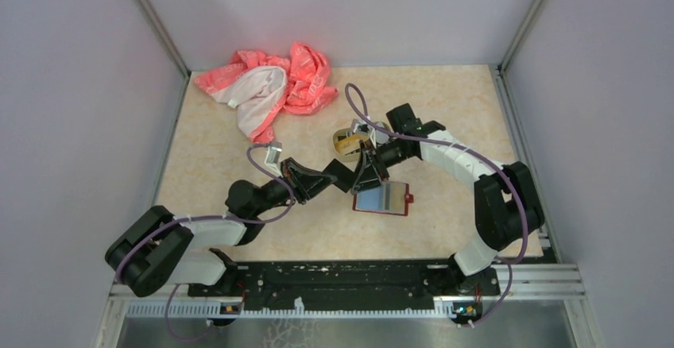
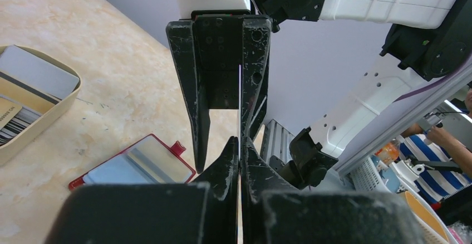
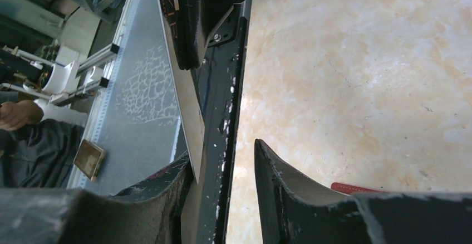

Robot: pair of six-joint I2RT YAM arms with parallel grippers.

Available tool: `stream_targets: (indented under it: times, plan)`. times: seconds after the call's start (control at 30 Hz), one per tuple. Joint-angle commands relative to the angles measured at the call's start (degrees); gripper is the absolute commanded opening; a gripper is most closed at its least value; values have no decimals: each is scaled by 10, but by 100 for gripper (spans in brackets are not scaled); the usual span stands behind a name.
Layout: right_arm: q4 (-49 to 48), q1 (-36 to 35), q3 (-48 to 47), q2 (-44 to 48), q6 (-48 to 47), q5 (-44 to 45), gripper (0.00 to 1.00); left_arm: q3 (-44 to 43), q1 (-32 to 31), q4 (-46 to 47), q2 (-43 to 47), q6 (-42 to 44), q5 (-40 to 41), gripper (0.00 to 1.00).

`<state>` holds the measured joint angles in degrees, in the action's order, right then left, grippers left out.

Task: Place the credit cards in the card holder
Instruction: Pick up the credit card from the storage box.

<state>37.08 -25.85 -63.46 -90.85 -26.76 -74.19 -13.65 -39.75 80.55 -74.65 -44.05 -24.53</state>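
A black credit card point(image 3: 185, 96) is held about flat above the table, showing as a thin line point(image 2: 240, 105) in the left wrist view. My left gripper point(image 2: 240, 150) is shut on it. My right gripper point(image 3: 222, 150) faces the left one, open, with its fingers point(image 2: 190, 93) on either side of the card and a gap at one pad. In the top view the left gripper point(image 1: 350, 177) and the right gripper point(image 1: 369, 170) meet just above the card holder point(image 1: 383, 199). This red wallet point(image 2: 136, 166) lies open and flat, and its edge point(image 3: 356, 188) shows low in the right wrist view.
A tan tray point(image 1: 346, 143) just behind the grippers holds more cards, a grey one point(image 2: 33, 72) among them. A pink and white cloth point(image 1: 266, 86) lies at the back left. The black rail point(image 1: 350, 280) runs along the near edge, and walls close in both sides.
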Motion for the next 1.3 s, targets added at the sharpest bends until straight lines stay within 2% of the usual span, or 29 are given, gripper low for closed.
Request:
stream_targets:
  times: [0.0, 0.07, 0.17, 0.4, 0.43, 0.57, 0.63, 0.83, 0.93, 1.0, 1.13, 1.27]
  plan:
    - [-3, -7, -20, -1, -30, -26, 37, -1, 2, 3, 6, 18, -3, 0]
    - [-4, -7, -19, -1, -29, -36, 36, -2, 2, 6, 0, 17, -8, 0]
    - [-6, -9, -19, 0, -30, -45, 28, -4, 2, 16, -12, 13, -13, 0]
    - [3, -10, -23, -1, -38, -45, 0, -13, 2, 28, -32, 12, -30, 1]
    - [10, -10, -26, -1, -46, -41, 0, -12, 2, 29, -31, 15, -30, 3]
    - [50, -10, -37, -3, -88, -25, 0, -3, 10, 25, -17, 19, -30, 29]
    - [56, -10, -37, -5, -96, -25, 0, 4, 18, 16, -7, 14, -28, 33]
    - [88, -18, -48, -18, -128, -12, 0, 9, 33, -4, 14, 12, -45, 33]
    - [100, -23, -52, -24, -140, -9, 0, 6, 36, -4, 14, 14, -62, 24]
    - [107, -24, -56, -27, -146, -11, 0, 0, 38, -5, 8, 15, -81, 22]
    - [112, -24, -59, -28, -150, -13, 0, -13, 40, -13, -7, 13, -113, 31]
    - [124, -24, -63, -30, -160, -15, 0, -13, 42, -21, -11, 15, -121, 29]
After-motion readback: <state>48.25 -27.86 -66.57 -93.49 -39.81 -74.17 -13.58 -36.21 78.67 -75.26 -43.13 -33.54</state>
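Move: My left fingers are shut on the black credit card by its left end; the card's middle is about 3 cm to their right and 1 cm ahead. From my half-open right hand, whose fingers straddle the other end, it lies roughly 3 cm left and 2 cm ahead. The open card holder is on the table some 16 cm below my right hand, 7 cm to its right, about level fore and aft; the storage box stands about 16 cm ahead of that hand, 2 cm right, also well below. I shut my right fingers on the near end of the black card, then open my left fingers about a third to hand it over. With the grip kept, my right hand eases back about 1.5 cm and turns slightly counter-clockwise; my left dips, draws up and left a little, then sinks again, ending barely 2 cm lower with its fingers still around the card's far end. ##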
